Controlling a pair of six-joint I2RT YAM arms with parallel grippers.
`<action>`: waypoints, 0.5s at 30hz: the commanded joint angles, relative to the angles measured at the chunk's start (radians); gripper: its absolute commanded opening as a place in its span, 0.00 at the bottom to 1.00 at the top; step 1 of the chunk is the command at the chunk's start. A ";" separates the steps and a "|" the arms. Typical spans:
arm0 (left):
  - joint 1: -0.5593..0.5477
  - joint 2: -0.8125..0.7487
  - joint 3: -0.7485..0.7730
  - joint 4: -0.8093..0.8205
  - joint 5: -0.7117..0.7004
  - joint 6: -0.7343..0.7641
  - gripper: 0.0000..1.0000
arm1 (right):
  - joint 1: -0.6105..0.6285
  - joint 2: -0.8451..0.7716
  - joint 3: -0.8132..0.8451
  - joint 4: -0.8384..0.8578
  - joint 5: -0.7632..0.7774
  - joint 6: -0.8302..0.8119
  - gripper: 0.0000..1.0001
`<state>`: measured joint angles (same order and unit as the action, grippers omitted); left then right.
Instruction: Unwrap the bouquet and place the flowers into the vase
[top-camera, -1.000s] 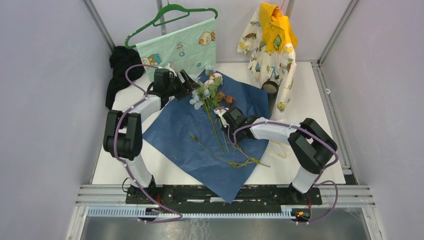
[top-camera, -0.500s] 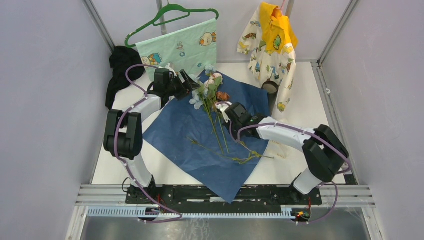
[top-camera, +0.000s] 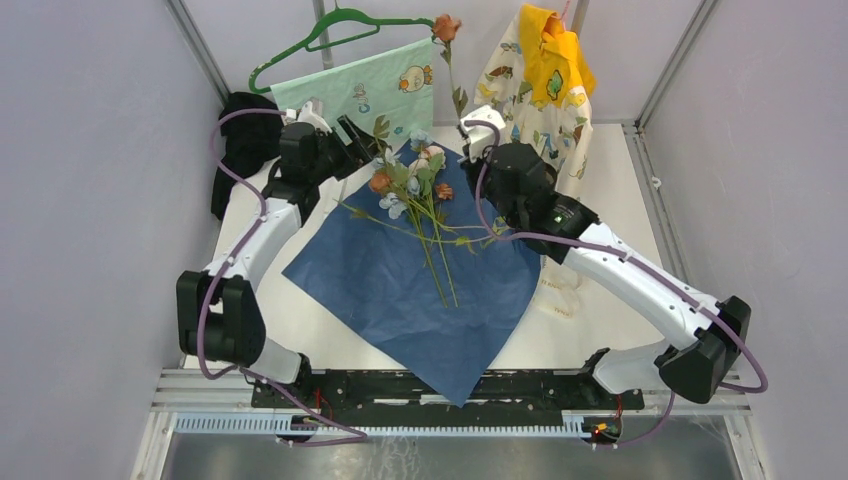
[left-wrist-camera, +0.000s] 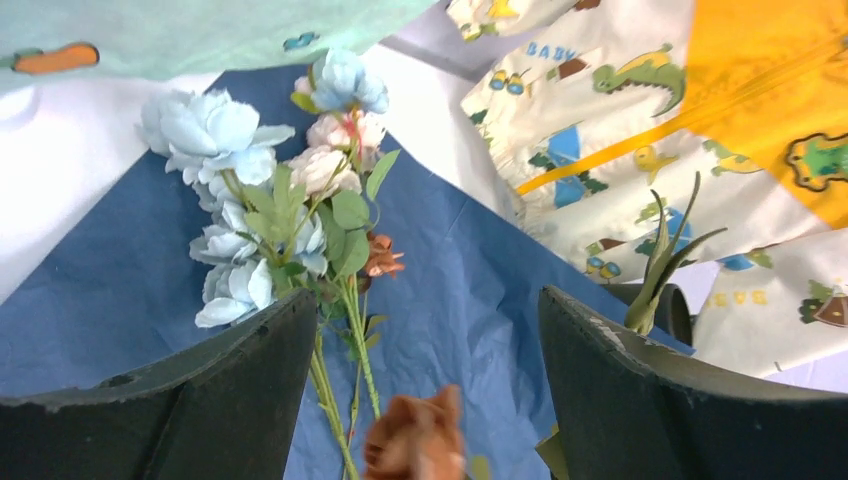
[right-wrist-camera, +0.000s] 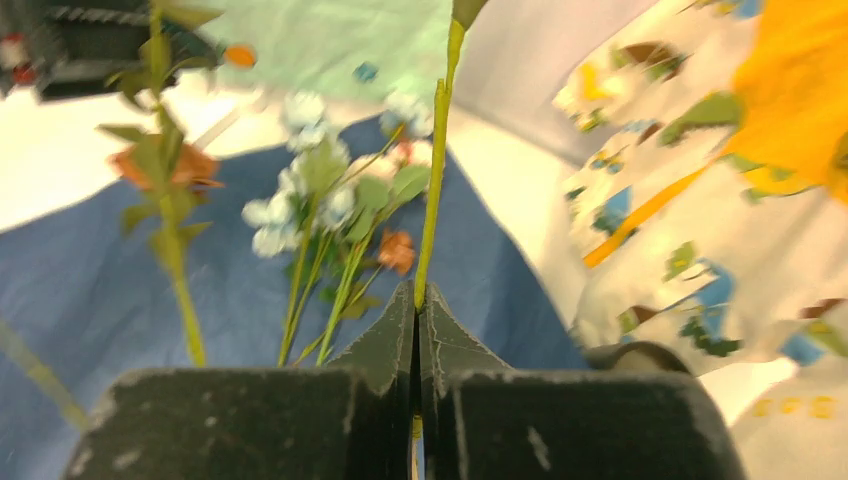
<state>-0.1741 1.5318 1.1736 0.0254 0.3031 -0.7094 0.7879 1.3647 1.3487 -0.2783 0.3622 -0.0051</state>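
Observation:
The bouquet's blue wrapping paper (top-camera: 400, 285) lies spread flat on the table. Most of the flowers (top-camera: 420, 190), pale blue, pink and rust-orange, lie across it. My right gripper (right-wrist-camera: 417, 295) is shut on one green stem (right-wrist-camera: 432, 180) and holds it upright above the paper's far corner, with its rust bloom (top-camera: 445, 27) high by the back wall. My left gripper (left-wrist-camera: 425, 300) hovers open over the flower heads, and a blurred orange bloom (left-wrist-camera: 415, 440) hangs below the gap between its fingers. The dark vase (left-wrist-camera: 675, 308) shows at the paper's right edge, under the garment.
A green hanger with a mint cloth (top-camera: 360, 90) hangs at the back. A yellow and white dinosaur-print garment (top-camera: 545, 85) hangs at the back right. A black cloth heap (top-camera: 240, 140) lies at the back left. Metal frame posts (top-camera: 665, 70) border the table.
My right gripper shut on a stem and rose toward the back, lifting one rust-orange flower upright. The left gripper rose. Another orange flower rose and moved left above the pile.

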 joint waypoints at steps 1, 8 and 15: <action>0.003 -0.057 -0.024 0.016 -0.049 0.037 0.86 | -0.057 -0.012 0.046 0.202 0.139 -0.079 0.00; 0.004 -0.141 -0.060 0.026 -0.127 0.043 0.86 | -0.202 0.031 0.102 0.413 0.000 -0.111 0.00; 0.003 -0.228 -0.040 -0.015 -0.201 0.071 0.86 | -0.270 0.114 0.177 0.467 -0.080 -0.087 0.00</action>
<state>-0.1741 1.3689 1.0889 -0.0063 0.1528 -0.6926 0.5465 1.4559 1.4769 0.0757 0.3542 -0.1043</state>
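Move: The vase, where the right hand's flower stems are bound, stands about 14 cm to that hand's right and 4 cm ahead, its middle some 20 cm lower. The flowers left on the blue wrapping have their heads about 15 cm ahead, 10 cm left and 29 cm down; the raincoat hangs roughly 20 cm ahead and 17 cm right, about level. From the left hand the vase lies some 33 cm right, 7 cm back and 12 cm below. The right hand, still shut on the orange-rose stems, carries them about 10 cm up, 9 cm forward and 7 cm right, to the vase's side and well above it; the rightward swing dies out near the end while fingers tip up some 20 degrees and turn clockwise. The left hand, open and empty, backs off about 4 cm to the left and back, away from the held stems, ending a little higher. ##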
